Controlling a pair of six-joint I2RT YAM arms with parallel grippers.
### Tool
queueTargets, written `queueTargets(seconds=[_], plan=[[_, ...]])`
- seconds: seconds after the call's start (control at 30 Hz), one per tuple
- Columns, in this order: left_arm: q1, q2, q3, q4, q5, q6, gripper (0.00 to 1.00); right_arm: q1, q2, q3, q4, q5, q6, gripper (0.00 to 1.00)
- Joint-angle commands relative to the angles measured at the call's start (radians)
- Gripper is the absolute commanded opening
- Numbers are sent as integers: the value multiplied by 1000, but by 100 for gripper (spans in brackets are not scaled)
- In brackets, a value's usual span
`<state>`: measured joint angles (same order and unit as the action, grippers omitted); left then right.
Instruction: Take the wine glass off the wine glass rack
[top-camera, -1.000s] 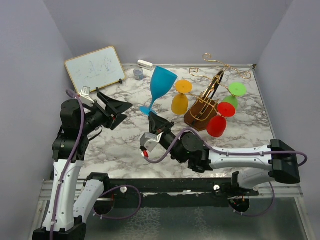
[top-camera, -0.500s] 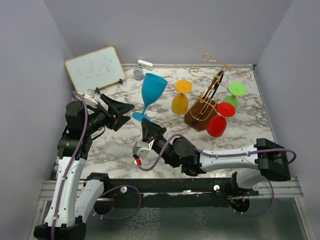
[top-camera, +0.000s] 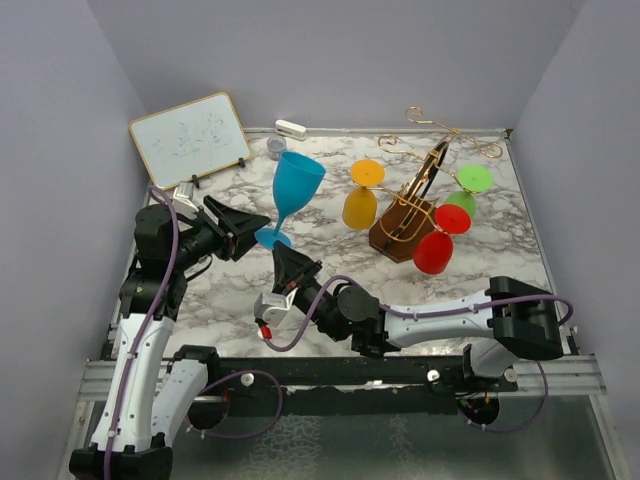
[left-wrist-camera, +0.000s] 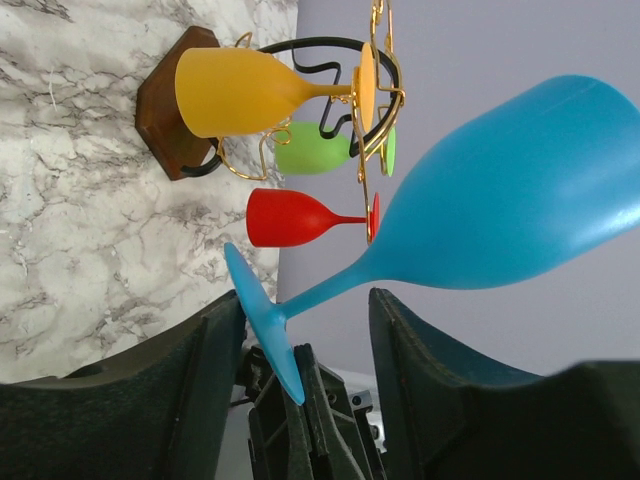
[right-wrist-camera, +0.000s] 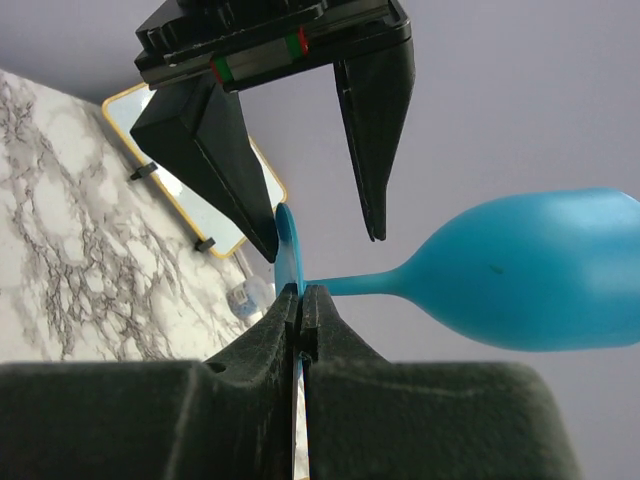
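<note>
A blue wine glass (top-camera: 297, 180) is in the air left of the wine glass rack (top-camera: 412, 205), bowl up. My right gripper (top-camera: 283, 256) is shut on the edge of its foot; the right wrist view shows the disc pinched between the fingers (right-wrist-camera: 300, 296). My left gripper (top-camera: 254, 226) is open, one jaw on each side of the foot's edge, its left finger close to the foot. The gold wire rack on a brown base (left-wrist-camera: 165, 110) still carries a yellow glass (left-wrist-camera: 250, 92), a green glass (left-wrist-camera: 310, 148) and a red glass (left-wrist-camera: 295, 217), hung upside down.
A small whiteboard (top-camera: 190, 135) leans at the back left. Near it are a little grey-blue pot (top-camera: 276, 147) and a white object (top-camera: 291, 128) by the back wall. Grey walls close in the marble table (top-camera: 500, 260) on three sides.
My right arm carried the blue glass left and nearer, and stood it more upright. The left gripper moved to the edge of its foot and its jaws narrowed.
</note>
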<state>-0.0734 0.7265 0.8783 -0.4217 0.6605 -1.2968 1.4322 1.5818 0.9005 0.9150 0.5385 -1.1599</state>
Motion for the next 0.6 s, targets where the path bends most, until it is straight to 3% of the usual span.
queueTargets(seconds=[0.0,0.07,0.2,0.4,0.57], plan=[[-6,-15,-18,64,36,-35,50,20,29,28,94,20,-34,1],[-8,-13,-28,77,40,-37,42,22,34,28,97,22,-36,1],[-9,-11,-44,83,41,-32,0,25,33,18,112,40,-36,1],[-10,-25,-80,93,3,-9,0,31,-18,-18,94,89,-17,6],[-9,-68,-146,161,-77,-27,0,42,-126,-54,-65,148,79,39]])
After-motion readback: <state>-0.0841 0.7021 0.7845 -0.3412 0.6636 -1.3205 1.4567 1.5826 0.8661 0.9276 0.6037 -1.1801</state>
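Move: Just ahead of the half-open left fingers, the blue wine glass's foot sits about 3 cm to the right and 1 cm forward, at fingertip height. The bowl is some 8 cm right, 5 cm forward and 11 cm up. The yellow glass on the rack is roughly 18 cm right, 14 cm forward and 7 cm lower. The right hand already pinches that foot, whose middle is about 2 cm ahead and 1 cm left of it. Closing from half open to shut, the left fingers pinch the near edge of the blue glass's foot, the hand sinking about 2 cm. The right hand holds almost still with its pinch until the left has shut, then opens about a quarter, lets go of the foot and eases about 1.5 cm down and slightly right. ##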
